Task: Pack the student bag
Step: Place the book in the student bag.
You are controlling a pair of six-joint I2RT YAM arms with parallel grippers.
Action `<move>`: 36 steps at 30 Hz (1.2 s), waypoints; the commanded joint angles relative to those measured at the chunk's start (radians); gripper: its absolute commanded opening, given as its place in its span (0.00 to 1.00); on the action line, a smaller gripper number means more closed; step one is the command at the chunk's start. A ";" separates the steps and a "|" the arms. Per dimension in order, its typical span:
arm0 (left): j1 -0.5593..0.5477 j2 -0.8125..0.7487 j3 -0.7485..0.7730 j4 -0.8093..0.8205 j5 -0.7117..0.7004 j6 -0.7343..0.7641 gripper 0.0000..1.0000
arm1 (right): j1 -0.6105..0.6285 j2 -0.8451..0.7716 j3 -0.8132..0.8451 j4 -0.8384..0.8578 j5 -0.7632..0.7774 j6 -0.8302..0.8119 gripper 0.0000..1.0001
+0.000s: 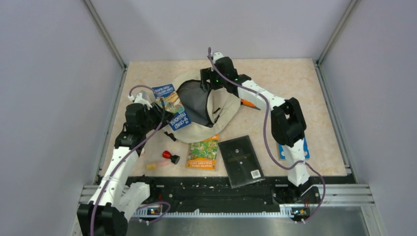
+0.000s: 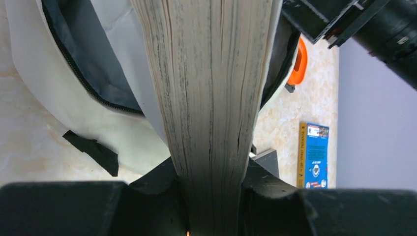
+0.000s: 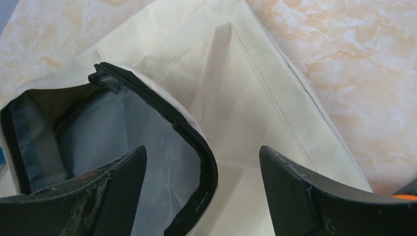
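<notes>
The cream student bag (image 1: 221,110) lies mid-table, its zipper mouth gaping and the dark lining (image 1: 194,101) showing. My left gripper (image 1: 158,112) is shut on a thick blue-covered book (image 1: 172,105) at the bag's left rim. In the left wrist view the book's page edges (image 2: 211,88) stand clamped in my left gripper (image 2: 211,169), pointing at the bag's opening (image 2: 93,59). My right gripper (image 1: 209,82) is at the bag's far rim. In the right wrist view it (image 3: 202,162) is open and straddles the black zipper edge (image 3: 196,142), one finger (image 3: 115,182) inside the opening and the other (image 3: 295,187) outside.
A green booklet (image 1: 203,152) and a black notebook (image 1: 241,160) lie in front of the bag. A red-and-black item (image 1: 171,157) and a small yellow one (image 1: 151,165) lie at front left. An orange tool (image 1: 250,104) sits right of the bag. Another blue book (image 1: 306,147) lies by the right arm.
</notes>
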 commanded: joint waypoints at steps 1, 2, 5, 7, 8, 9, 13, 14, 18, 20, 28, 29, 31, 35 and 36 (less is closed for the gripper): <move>0.048 0.009 0.014 0.214 0.082 -0.059 0.00 | 0.018 0.067 0.133 -0.084 -0.041 -0.045 0.81; 0.056 0.012 0.006 0.233 0.093 -0.070 0.00 | 0.020 0.080 0.146 -0.100 -0.034 -0.049 0.79; 0.067 0.026 -0.002 0.266 0.098 -0.086 0.00 | 0.020 0.094 0.165 -0.124 -0.026 -0.062 0.64; 0.073 0.036 -0.011 0.275 0.099 -0.093 0.00 | 0.020 0.086 0.169 -0.130 -0.032 -0.061 0.38; 0.074 0.043 -0.018 0.275 0.101 -0.097 0.00 | 0.020 0.077 0.170 -0.127 -0.037 -0.059 0.25; 0.075 0.050 -0.026 0.305 0.103 -0.105 0.00 | 0.020 0.063 0.169 -0.121 -0.041 -0.051 0.13; 0.075 0.067 -0.056 0.342 0.109 -0.134 0.00 | 0.027 -0.027 0.138 -0.069 -0.045 -0.031 0.00; 0.075 0.066 -0.060 0.343 0.107 -0.137 0.00 | 0.030 -0.049 0.124 -0.050 -0.041 -0.027 0.00; 0.075 0.058 -0.090 0.370 0.088 -0.153 0.00 | 0.040 -0.135 0.072 0.011 -0.016 -0.006 0.00; 0.075 0.063 -0.108 0.394 0.082 -0.172 0.00 | 0.049 -0.173 0.039 0.046 -0.012 0.003 0.00; 0.075 0.129 -0.147 0.483 0.106 -0.227 0.00 | 0.095 -0.263 -0.034 0.124 0.019 0.009 0.00; 0.075 0.139 -0.150 0.485 0.110 -0.228 0.00 | 0.100 -0.271 -0.037 0.130 0.020 0.009 0.00; 0.074 0.157 -0.156 0.489 0.120 -0.232 0.00 | 0.107 -0.282 -0.041 0.136 0.020 0.009 0.00; 0.074 0.200 -0.189 0.581 0.158 -0.294 0.00 | 0.124 -0.294 -0.048 0.143 0.032 0.002 0.00; 0.074 0.212 -0.194 0.598 0.164 -0.308 0.00 | 0.127 -0.295 -0.048 0.141 0.034 -0.001 0.00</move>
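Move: The right hand, open, is just above the bag's far rim, the zipped flap edge some 4 cm below it and 1 cm to its left; the orange case lies about 18 cm to its right and 5 cm nearer. The left hand still grips the book; the bag's opening is about 6 cm ahead, 10 cm to its right and 11 cm below. From the left hand, the orange-green book lies roughly 19 cm back, 14 cm right and 18 cm below. The right fingers shut on the bag's zipped rim after sinking about 3 cm, then haul it up some 14 cm while drawing back about 6 cm and a little left. The left hand keeps its grip on the book, eases forward some 3 cm with a slight rise, then lowers the book about 6 cm towards the opening, rolling its left side down some 15 degrees. ##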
